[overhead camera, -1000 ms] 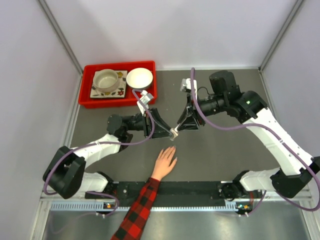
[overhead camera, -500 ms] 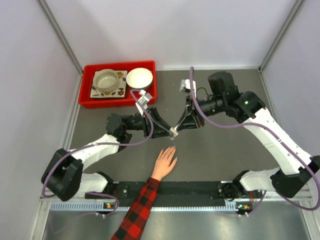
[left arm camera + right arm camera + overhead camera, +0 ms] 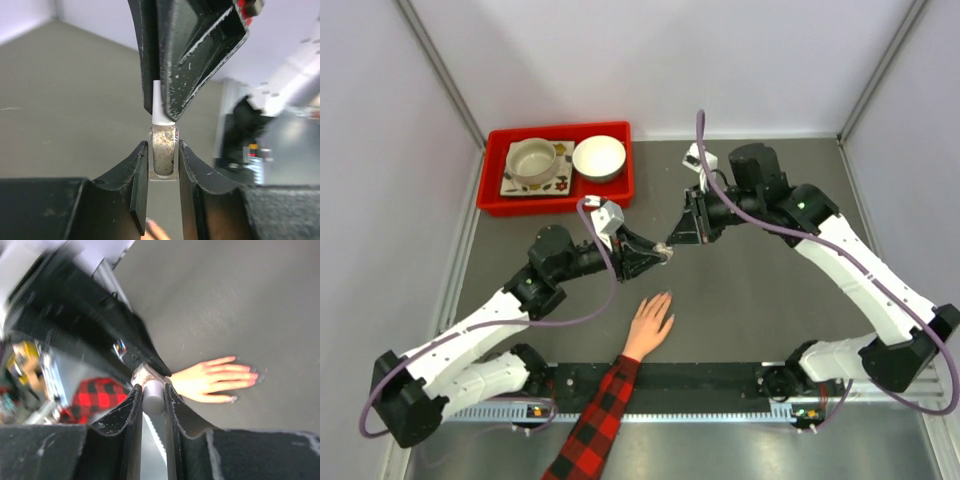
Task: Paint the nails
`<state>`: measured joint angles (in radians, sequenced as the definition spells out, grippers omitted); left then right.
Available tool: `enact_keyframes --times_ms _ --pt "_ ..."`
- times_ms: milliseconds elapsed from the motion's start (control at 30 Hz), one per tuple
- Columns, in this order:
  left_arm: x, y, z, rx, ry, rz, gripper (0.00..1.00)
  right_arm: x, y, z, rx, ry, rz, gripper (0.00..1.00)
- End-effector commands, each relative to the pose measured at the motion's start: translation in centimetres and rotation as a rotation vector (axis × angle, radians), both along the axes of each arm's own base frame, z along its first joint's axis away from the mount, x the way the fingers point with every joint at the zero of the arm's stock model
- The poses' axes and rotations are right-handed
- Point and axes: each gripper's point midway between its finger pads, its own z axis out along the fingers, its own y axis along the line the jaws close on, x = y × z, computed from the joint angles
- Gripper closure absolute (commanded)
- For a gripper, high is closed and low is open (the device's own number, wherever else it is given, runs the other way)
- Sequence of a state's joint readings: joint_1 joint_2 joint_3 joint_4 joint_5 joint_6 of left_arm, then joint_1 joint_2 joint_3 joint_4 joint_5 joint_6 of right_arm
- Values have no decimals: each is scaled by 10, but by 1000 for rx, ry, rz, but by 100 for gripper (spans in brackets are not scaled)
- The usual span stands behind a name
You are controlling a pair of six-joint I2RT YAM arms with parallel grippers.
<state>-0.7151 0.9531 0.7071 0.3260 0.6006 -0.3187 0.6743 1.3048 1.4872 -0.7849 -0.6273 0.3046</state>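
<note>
A small glass polish bottle (image 3: 163,152) with pale speckled contents sits upright between my left gripper's (image 3: 163,146) jaws, which are shut on it. Its white cap (image 3: 159,107) is pinched by my right gripper (image 3: 152,389), shut on the cap (image 3: 152,396). In the top view both grippers meet tip to tip, left (image 3: 658,254) and right (image 3: 673,242), above the table beyond the hand (image 3: 650,322). The hand lies flat, fingers spread, with a red-and-black plaid sleeve (image 3: 595,425). The nails (image 3: 253,375) are tiny and blurred at the fingertips.
A red tray (image 3: 492,170) at the back left holds a beige cup (image 3: 532,160) on a flowered plate and a white bowl (image 3: 599,156). Grey walls close in on both sides. The arm bases stand along the near rail (image 3: 650,380).
The right jaws have closed onto the cap. Both grippers, joined at the bottle, have shifted a little farther from the hand. The hand has stayed still.
</note>
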Motion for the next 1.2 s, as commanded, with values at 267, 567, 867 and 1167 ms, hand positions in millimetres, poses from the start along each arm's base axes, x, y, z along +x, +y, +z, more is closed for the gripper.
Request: enact_keyframes --times_ms 267,567,867,1167 --pt "38 -3 13 28 -315 321 100 21 36 -28 -35 337 -399 100" --pt "26 -14 1 7 -181 222 100 14 18 -6 -25 121 -305 20" --pt "-3 -14 14 -62 38 -44 100 -3 -23 34 -3 -247 -132 1" --pt "-40 -8 32 -126 306 -458 100 -48 -28 54 91 -386 198 10"
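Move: The nail polish bottle is upright in my left fingers. Its white cap, already pinched in my right fingers, lies about 3 cm to the right of my left hand, 1 cm ahead and 2 cm up. From my right hand the bottle is some 3 cm left, 1 cm back and 2 cm below. The model hand lies about 25 cm below my left hand, 5 cm back and 3 cm to its left. Keeping bottle and cap gripped, I carry both hands together about 5 cm down and 4 cm forward, my left wrist turning counter-clockwise and my right clockwise some 30 degrees. Then my right fingers open wide, let go of the cap and draw off up, back and to the right, turning back; my left hand returns back and up with the bottle, its wrist unwinding too. ##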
